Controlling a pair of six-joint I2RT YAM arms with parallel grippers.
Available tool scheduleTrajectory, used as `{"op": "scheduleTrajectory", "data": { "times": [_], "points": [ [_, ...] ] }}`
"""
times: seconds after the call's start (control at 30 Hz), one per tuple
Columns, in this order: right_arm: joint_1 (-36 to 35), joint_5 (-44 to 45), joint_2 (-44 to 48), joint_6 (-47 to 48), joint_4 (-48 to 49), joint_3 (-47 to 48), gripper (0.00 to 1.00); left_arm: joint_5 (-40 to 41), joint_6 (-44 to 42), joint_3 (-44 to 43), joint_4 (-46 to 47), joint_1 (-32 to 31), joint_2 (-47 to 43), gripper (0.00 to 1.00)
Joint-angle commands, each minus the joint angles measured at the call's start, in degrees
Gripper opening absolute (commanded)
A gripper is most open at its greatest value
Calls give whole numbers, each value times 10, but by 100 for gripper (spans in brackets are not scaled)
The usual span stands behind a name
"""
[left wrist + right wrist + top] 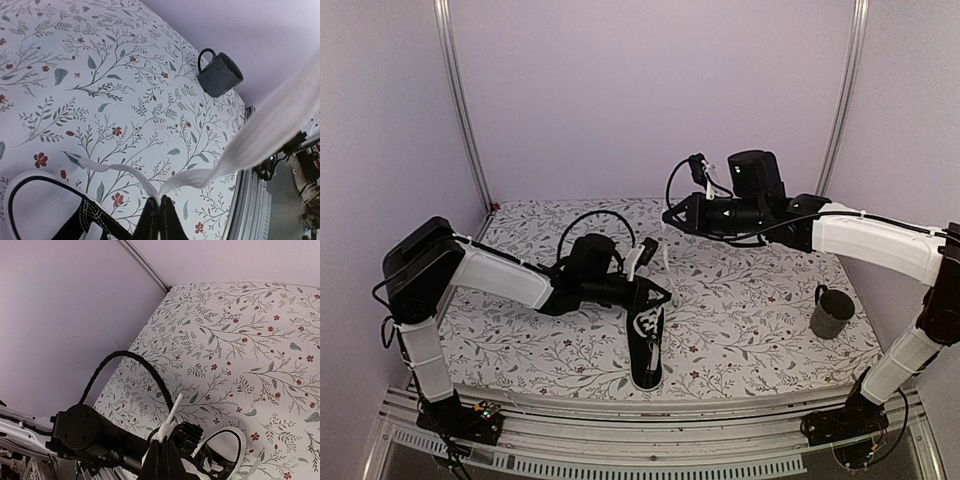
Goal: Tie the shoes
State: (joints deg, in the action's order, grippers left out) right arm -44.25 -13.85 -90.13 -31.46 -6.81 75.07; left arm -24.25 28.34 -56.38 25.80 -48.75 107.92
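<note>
The black sneaker (647, 345) with white sole lies near the table's front edge, toe toward the back wall. My left gripper (665, 295) hovers just over its lace area, shut on a white lace (125, 172) that bends over the closed tips (159, 202). One part runs left to a loose end, the other runs up and right. My right gripper (667, 215) is raised behind the shoe, shut on the same lace, whose stiff end (172, 412) sticks out past the tips (162, 441). That lace (666, 255) hangs down toward the shoe (220, 455).
A dark grey mug (831, 312) stands at the right side of the floral tablecloth (750, 300), also in the left wrist view (220, 75). Lilac walls close the back and sides. The left arm's wrist and cable (85, 432) lie under the right gripper.
</note>
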Motion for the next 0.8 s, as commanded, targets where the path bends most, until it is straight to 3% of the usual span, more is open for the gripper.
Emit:
{"op": "scheduleTrajectory", "data": {
  "times": [0.0, 0.27, 0.6, 0.63, 0.67, 0.7, 0.77],
  "points": [
    [-4, 18, -17, -11, 5, 18, 2, 16, 4, 28, 35, 5, -23, 0],
    [-4, 59, -104, -44, -18, 71, 2, 14, 17, 97, 98, 5, -65, 0],
    [-20, -39, -293, -34, -48, 250, 2, 11, 22, 111, 108, 6, -77, 0],
    [-21, -51, -306, -32, -50, 262, 7, 14, 25, 111, 108, 6, -78, 0],
    [-21, -57, -315, -30, -52, 270, 19, 16, 30, 112, 109, 6, -78, 0],
    [-21, -58, -321, -24, -55, 273, 38, 21, 34, 113, 111, 6, -79, 0],
    [-20, -43, -320, -13, -66, 274, 62, 28, 45, 117, 115, 5, -82, 0]
  ]
}}
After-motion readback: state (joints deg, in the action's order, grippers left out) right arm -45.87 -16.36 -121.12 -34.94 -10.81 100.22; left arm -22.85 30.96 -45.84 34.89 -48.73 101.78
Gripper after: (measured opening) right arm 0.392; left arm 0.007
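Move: The right gripper holds a raised lace end; the left gripper's fingertips, pinching the same lace, lie about 17 cm below it, some 4 cm back and 1 cm to its left. The shoe's middle is roughly 9 cm back, 5 cm left and 24 cm below the right gripper. From the left gripper the shoe's middle is about 5 cm back, 4 cm left and 7 cm down. Swing the right gripper down, left and forward, about 10 cm down and 10 cm left, first forward and down, then mostly left, carrying the lace end past the far side of the left gripper with a slight downward tip of the wrist; near the end open the fingers partway to let go. Keep the left gripper shut on the lace and draw it about 3 cm left and slightly back. ##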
